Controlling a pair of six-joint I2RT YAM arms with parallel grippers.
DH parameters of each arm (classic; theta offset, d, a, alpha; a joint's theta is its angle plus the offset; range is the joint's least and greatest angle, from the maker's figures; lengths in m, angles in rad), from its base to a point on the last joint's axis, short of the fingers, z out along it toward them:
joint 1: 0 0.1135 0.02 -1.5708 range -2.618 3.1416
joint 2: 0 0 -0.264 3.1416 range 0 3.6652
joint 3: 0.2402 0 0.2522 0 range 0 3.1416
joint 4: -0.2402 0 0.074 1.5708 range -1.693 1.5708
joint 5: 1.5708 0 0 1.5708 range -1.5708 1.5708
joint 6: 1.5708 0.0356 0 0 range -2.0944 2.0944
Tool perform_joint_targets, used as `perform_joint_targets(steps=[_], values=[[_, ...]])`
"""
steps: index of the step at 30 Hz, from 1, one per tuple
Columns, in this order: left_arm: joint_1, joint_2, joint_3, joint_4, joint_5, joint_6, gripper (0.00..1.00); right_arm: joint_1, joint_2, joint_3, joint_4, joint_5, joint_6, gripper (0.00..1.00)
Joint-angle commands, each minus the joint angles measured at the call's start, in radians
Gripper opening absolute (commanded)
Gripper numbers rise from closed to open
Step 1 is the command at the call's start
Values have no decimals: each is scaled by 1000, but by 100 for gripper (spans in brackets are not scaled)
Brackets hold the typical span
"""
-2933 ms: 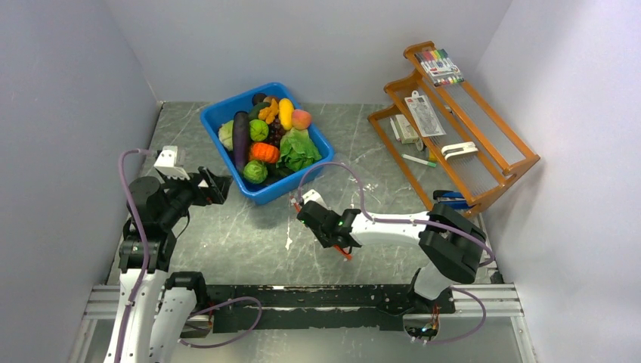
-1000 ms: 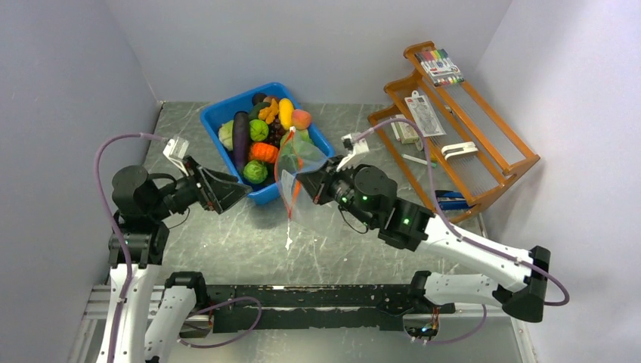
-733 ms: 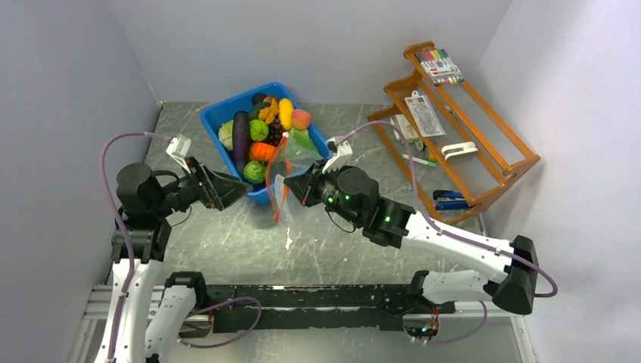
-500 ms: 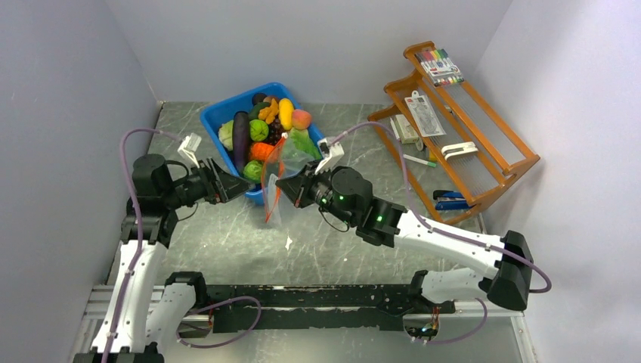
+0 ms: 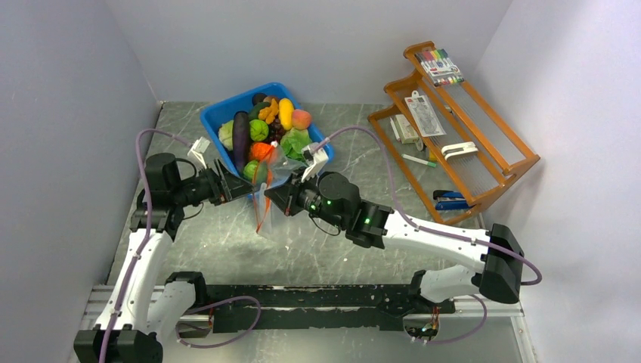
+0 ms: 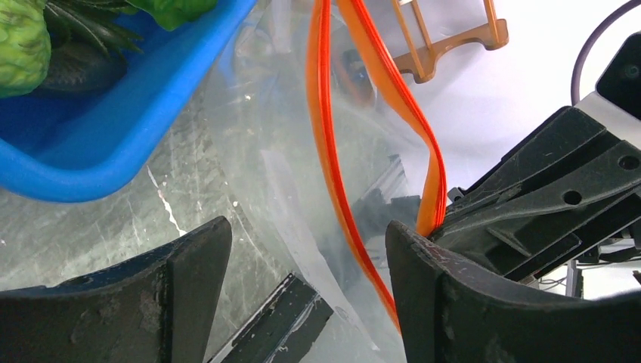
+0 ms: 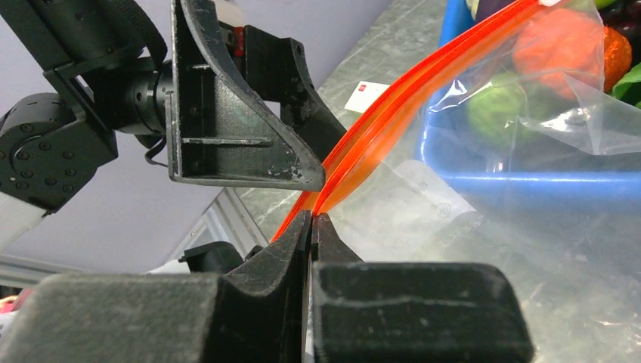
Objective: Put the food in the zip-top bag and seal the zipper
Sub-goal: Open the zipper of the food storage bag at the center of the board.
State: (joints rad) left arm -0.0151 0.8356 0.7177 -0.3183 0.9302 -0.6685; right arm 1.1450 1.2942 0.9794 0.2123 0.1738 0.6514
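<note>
The food (image 5: 266, 132) lies heaped in a blue bin (image 5: 214, 114): purple eggplant, green balls, yellow, orange and peach pieces. My right gripper (image 5: 275, 195) is shut on the red-orange zipper (image 7: 393, 106) of the clear zip-top bag (image 5: 266, 215), which hangs in the air in front of the bin. In the right wrist view the gripper (image 7: 312, 219) pinches the strip partway along. My left gripper (image 5: 240, 189) is open. In the left wrist view it (image 6: 306, 234) straddles the bag (image 6: 264, 174) and zipper (image 6: 325, 136), with its fingers (image 6: 189, 265) apart from the strip.
A wooden rack (image 5: 453, 128) with markers and small packets stands at the right. A blue object (image 5: 452, 200) lies below it. The bin's near wall (image 6: 113, 151) is just behind the bag. Grey walls close in on the left, back and right.
My right arm lifted the bag off the table and carried it left to the bin's front. My left arm reached right until its open fingers straddled the bag.
</note>
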Motion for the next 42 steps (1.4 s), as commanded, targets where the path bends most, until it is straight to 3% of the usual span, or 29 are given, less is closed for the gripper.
perform_joint_targets(steps=[1,11,15,21,26,27,36,42], values=[[-3,-10,-4,22,5,13,72,14,2,10,30,0,-18,0],[-3,19,-22,15,-59,89,51,30,51,46,15,-31,-29,0],[-3,18,-21,-8,-85,133,37,37,57,44,14,-25,-26,0],[-3,44,-30,-48,-108,169,44,41,61,33,27,-14,-21,0],[-5,36,-62,-15,-71,161,10,40,63,30,20,-14,-14,0],[-4,34,-49,-43,-86,176,7,41,60,27,8,-4,-9,0],[-5,-33,136,-318,-291,283,7,41,-81,-93,-118,141,79,0],[-4,-77,209,-395,-371,287,7,41,-154,-199,-119,67,86,0]])
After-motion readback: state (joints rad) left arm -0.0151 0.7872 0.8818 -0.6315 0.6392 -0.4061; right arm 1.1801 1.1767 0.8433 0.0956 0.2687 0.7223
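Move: The left lip of the bag's orange zipper hangs just past my open left fingers, about 2 cm to the right, 1 cm ahead and 3 cm lower. The green cabbage is roughly 16 cm ahead and 14 cm below that hand. The blue tray's middle lies some 27 cm ahead and 18 cm down. From my right hand, already pinching the zipper's other side, the left lip is about 3 cm left, 1 cm ahead and 3 cm lower. I sink my left hand about 5 cm and shut its fingers on the left zipper lip, while my right, keeping its pinch on the other lip, eases left and down, then waits. Then I pull the lips apart: left hand back up and a little left, tilting its left side up, right hand about 5 cm right and also down. ##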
